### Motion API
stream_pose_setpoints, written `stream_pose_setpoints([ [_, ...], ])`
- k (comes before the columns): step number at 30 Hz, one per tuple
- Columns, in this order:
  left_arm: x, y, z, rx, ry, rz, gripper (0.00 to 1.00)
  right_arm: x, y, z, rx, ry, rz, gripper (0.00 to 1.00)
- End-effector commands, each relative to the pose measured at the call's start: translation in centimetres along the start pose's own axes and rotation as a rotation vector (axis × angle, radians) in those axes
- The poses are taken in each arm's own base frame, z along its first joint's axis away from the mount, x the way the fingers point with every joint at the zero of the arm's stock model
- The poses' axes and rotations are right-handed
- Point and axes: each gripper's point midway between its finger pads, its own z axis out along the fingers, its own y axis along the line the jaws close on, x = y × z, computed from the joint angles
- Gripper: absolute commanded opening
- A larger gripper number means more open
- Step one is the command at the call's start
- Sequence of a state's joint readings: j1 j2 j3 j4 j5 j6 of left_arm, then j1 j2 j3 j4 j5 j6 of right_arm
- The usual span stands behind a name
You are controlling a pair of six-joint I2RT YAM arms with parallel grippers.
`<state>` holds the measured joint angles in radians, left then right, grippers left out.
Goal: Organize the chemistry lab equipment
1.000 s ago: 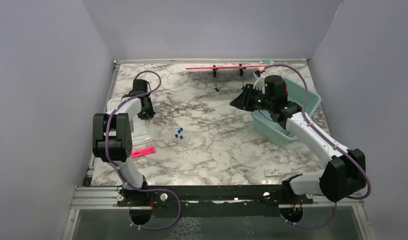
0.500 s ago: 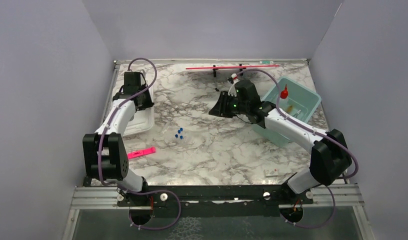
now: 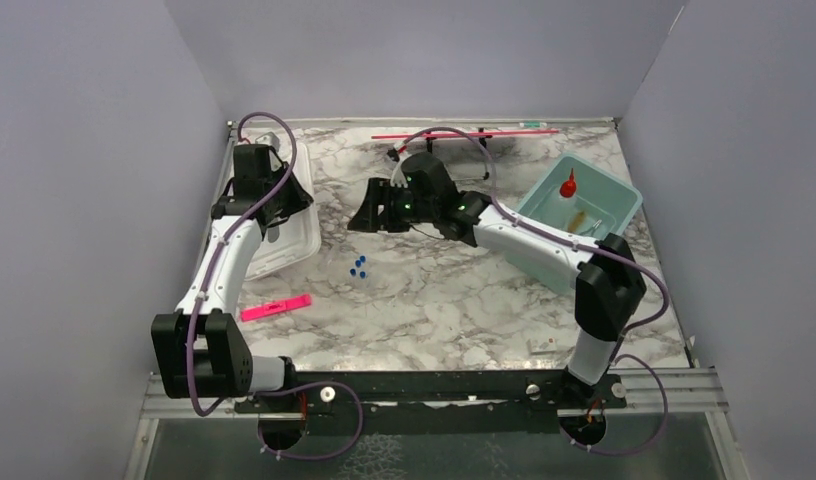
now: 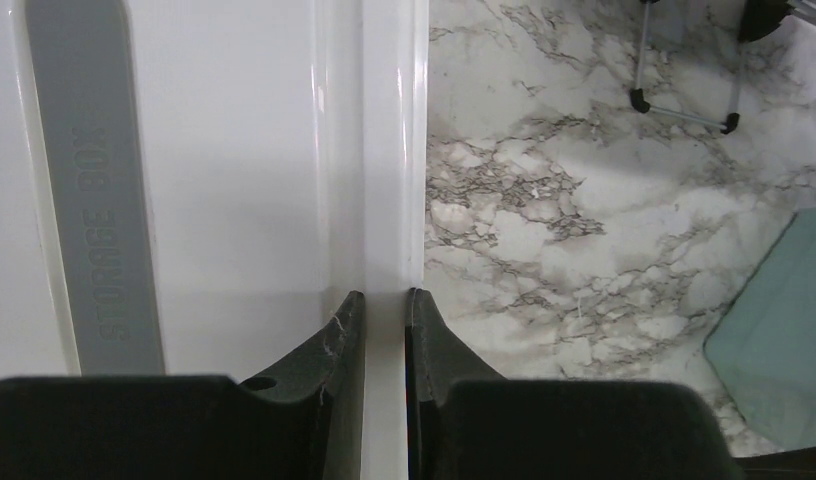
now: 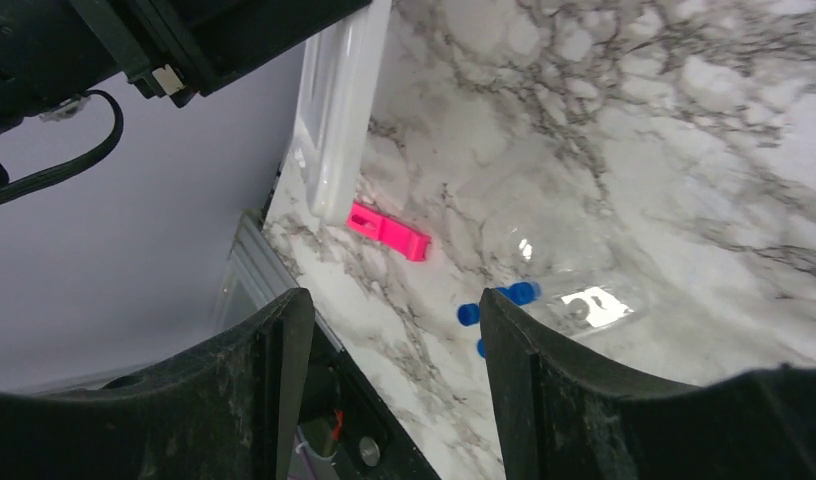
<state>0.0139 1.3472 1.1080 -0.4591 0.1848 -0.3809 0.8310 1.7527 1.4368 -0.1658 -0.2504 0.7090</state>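
Four blue-capped clear tubes (image 3: pixel 359 267) lie together left of the table's middle; in the right wrist view their blue-capped ends (image 5: pixel 514 293) show just beyond my right fingertip. My right gripper (image 3: pixel 369 215) (image 5: pixel 394 297) hangs open and empty behind them, apart from them. A clear squeeze bottle with a red nozzle (image 3: pixel 567 186) stands in the teal bin (image 3: pixel 544 262), with a tan brush (image 3: pixel 579 217) lying beside it. My left gripper (image 3: pixel 281 203) (image 4: pixel 384 310) is shut on the rim of the white storage box (image 3: pixel 284 245) (image 4: pixel 389 150) at the back left.
A flat pink strip (image 3: pixel 275 308) (image 5: pixel 387 231) lies near the front left. A long red rod on a black stand (image 3: pixel 454 134) runs along the back edge. A small white item (image 3: pixel 541 345) sits at the front right. Purple walls close three sides.
My right arm has swung left from the teal bin to the table's middle, and its jaws have opened wider. My left arm has lifted the white box's rim.
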Motion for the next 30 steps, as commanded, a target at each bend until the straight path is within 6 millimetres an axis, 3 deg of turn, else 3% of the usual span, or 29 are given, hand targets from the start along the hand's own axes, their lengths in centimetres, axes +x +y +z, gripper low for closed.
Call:
stream_pose_setpoints([
  [1, -1.2, -2.2, -2.1, 0.086, -0.049, -0.083, 0.06, 0.8, 2.9, 2.5, -0.073, 0.038, 0.036, 0.68],
  [7, -1.8, -3.2, -3.8, 0.112, -0.074, -0.138, 0.06, 0.4, 4.6, 6.1, -0.111, 0.058, 0.044, 0.69],
  [13, -1.9, -3.7, -4.5, 0.123, -0.074, -0.167, 0.06, 0.7, 6.6, 7.8, -0.195, 0.078, 0.08, 0.69],
  [21, -2.2, -4.1, -5.0, 0.125, -0.063, -0.208, 0.06, 2.1, 7.3, 10.0, -0.201, 0.122, 0.149, 0.63],
  [25, -2.5, -4.2, -5.2, 0.124, -0.065, -0.208, 0.06, 2.2, 7.6, 10.7, -0.216, 0.13, 0.176, 0.48],
  [30, -2.7, -4.6, -5.6, 0.135, -0.065, -0.205, 0.06, 1.4, 8.2, 10.4, -0.215, 0.114, 0.201, 0.12],
])
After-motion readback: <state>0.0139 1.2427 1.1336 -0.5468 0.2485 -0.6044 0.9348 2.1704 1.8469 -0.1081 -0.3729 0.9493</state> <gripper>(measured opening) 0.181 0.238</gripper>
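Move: The left hand already holds the white box lid by its right edge; the lid's middle lies about 6 cm to that hand's left, 3 cm back and 2 cm lower. From the open right hand the lid's middle is some 17 cm to the left, level fore and aft, about 5 cm lower. The blue-capped tubes lie roughly 6 cm back, 4 cm left and 19 cm below the right hand; the pink clip some 17 cm back, 20 cm left, equally low. Pinching the lid's right edge a little nearer the bases than the left fingers is how the right hand ends: it swings left about 12 cm and sinks 2 cm, its wrist turning some 15 degrees, the fingers staying wide until they close late around the edge. The left hand keeps its grip, lifting the lid about 4 cm while drawing slightly back and right and rolling its left side down. ##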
